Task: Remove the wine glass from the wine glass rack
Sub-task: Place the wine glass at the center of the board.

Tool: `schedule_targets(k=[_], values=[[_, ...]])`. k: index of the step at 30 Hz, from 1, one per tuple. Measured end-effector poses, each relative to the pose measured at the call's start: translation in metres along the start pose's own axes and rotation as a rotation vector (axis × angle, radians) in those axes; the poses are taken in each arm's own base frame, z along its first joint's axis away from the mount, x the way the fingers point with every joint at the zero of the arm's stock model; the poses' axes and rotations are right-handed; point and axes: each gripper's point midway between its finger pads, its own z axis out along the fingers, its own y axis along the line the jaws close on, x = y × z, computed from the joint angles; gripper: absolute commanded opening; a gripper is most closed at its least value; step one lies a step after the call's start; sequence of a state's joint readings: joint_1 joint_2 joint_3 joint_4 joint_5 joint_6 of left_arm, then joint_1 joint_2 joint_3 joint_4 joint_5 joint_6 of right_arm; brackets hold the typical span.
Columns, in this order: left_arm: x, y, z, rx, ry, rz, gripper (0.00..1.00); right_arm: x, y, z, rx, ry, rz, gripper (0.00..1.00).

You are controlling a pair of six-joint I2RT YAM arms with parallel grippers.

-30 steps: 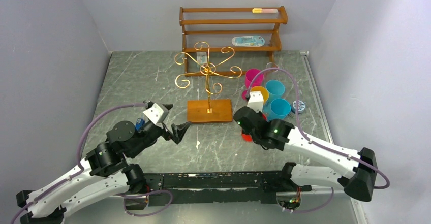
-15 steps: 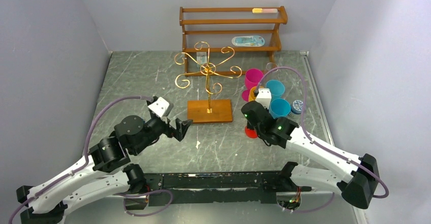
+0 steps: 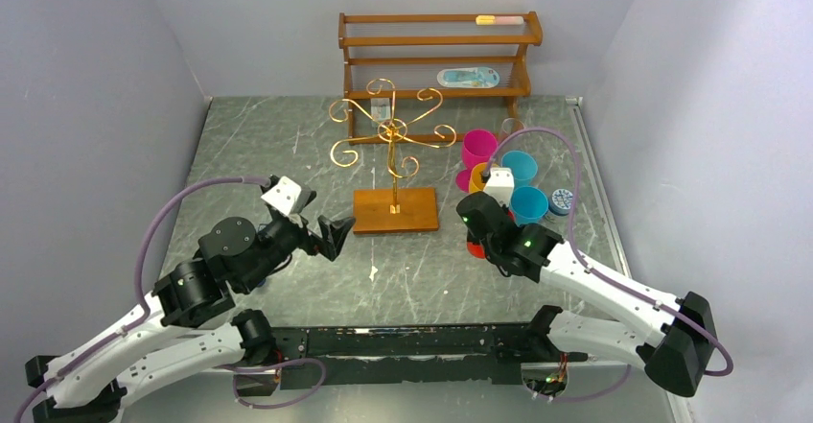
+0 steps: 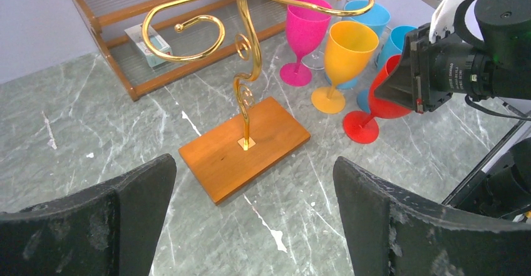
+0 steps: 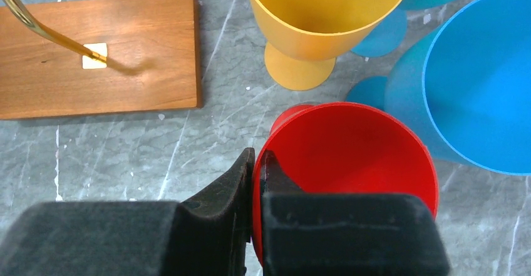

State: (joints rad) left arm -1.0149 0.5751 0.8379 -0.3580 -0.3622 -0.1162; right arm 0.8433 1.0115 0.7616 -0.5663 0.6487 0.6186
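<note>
The wine glass rack [image 3: 393, 169] stands mid-table, a gold pole with scroll arms on a brown wooden base [image 4: 244, 148], which also shows in the right wrist view [image 5: 100, 57]. A red wine glass [image 5: 350, 157] is upright just right of the base, its foot [image 4: 360, 127] low at the tabletop. My right gripper [image 5: 257, 160] is shut on its rim, one finger inside the bowl and one outside. My left gripper [image 4: 253, 163] is open and holds nothing, just in front and left of the base [image 3: 336, 234].
Pink [image 4: 307, 29], orange [image 4: 346, 44] and two blue glasses [image 3: 529, 202] stand close behind and right of the red one. A three-tier wooden shelf [image 3: 436, 54] stands against the back wall. A small round object [image 3: 561, 200] lies near the table's right edge.
My right gripper carried the red glass a little back and right, then held still. My left gripper shifted slightly back-left and stayed open.
</note>
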Motion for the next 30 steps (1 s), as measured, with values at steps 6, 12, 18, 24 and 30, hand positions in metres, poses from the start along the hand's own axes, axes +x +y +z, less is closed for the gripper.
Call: schedule_targets(k=[6, 12, 18, 24, 30], values=[[0.000, 0.003, -0.004, -0.011, -0.002, -0.006, 1.00, -0.001, 0.002, 0.001, -0.008, -0.005, 0.001, 0.05], [-0.002, 0.004, -0.007, -0.013, 0.021, 0.002, 1.00, -0.003, 0.004, 0.002, -0.009, 0.000, -0.012, 0.25], [-0.001, 0.001, -0.001, -0.010, 0.063, 0.020, 1.00, -0.017, 0.011, -0.005, -0.033, -0.002, -0.012, 0.38], [0.003, -0.001, 0.004, -0.019, 0.119, 0.037, 1.00, -0.053, 0.020, -0.028, -0.102, -0.068, 0.045, 0.46], [0.001, 0.006, 0.003, -0.061, 0.146, 0.039, 0.96, -0.093, 0.020, -0.060, -0.177, -0.167, 0.130, 0.50]])
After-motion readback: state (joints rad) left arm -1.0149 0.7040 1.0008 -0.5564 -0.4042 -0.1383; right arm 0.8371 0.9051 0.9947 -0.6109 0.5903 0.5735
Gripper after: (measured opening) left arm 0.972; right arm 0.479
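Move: Pinched between the right fingers at its left rim, the red wine glass has its middle about 3 cm to the hand's right, 1 cm ahead and 7 cm below. The yellow glass stands some 8 cm beyond the red one; the nearer blue glass is about 5 cm ahead and 12 cm right of the hand. The rack's board lies roughly 15 cm left and 8 cm ahead. From the left hand, the red glass is some 29 cm right, 7 cm ahead and 24 cm lower. Letting go of the red glass's rim, the right hand first holds nearly still over the already set-down glass, opens its fingers to about half, then rises ever faster, some 11 cm straight up off the bowl. As it climbs, the fingertips tip up about 10 degrees and its left side lifts about as much. ##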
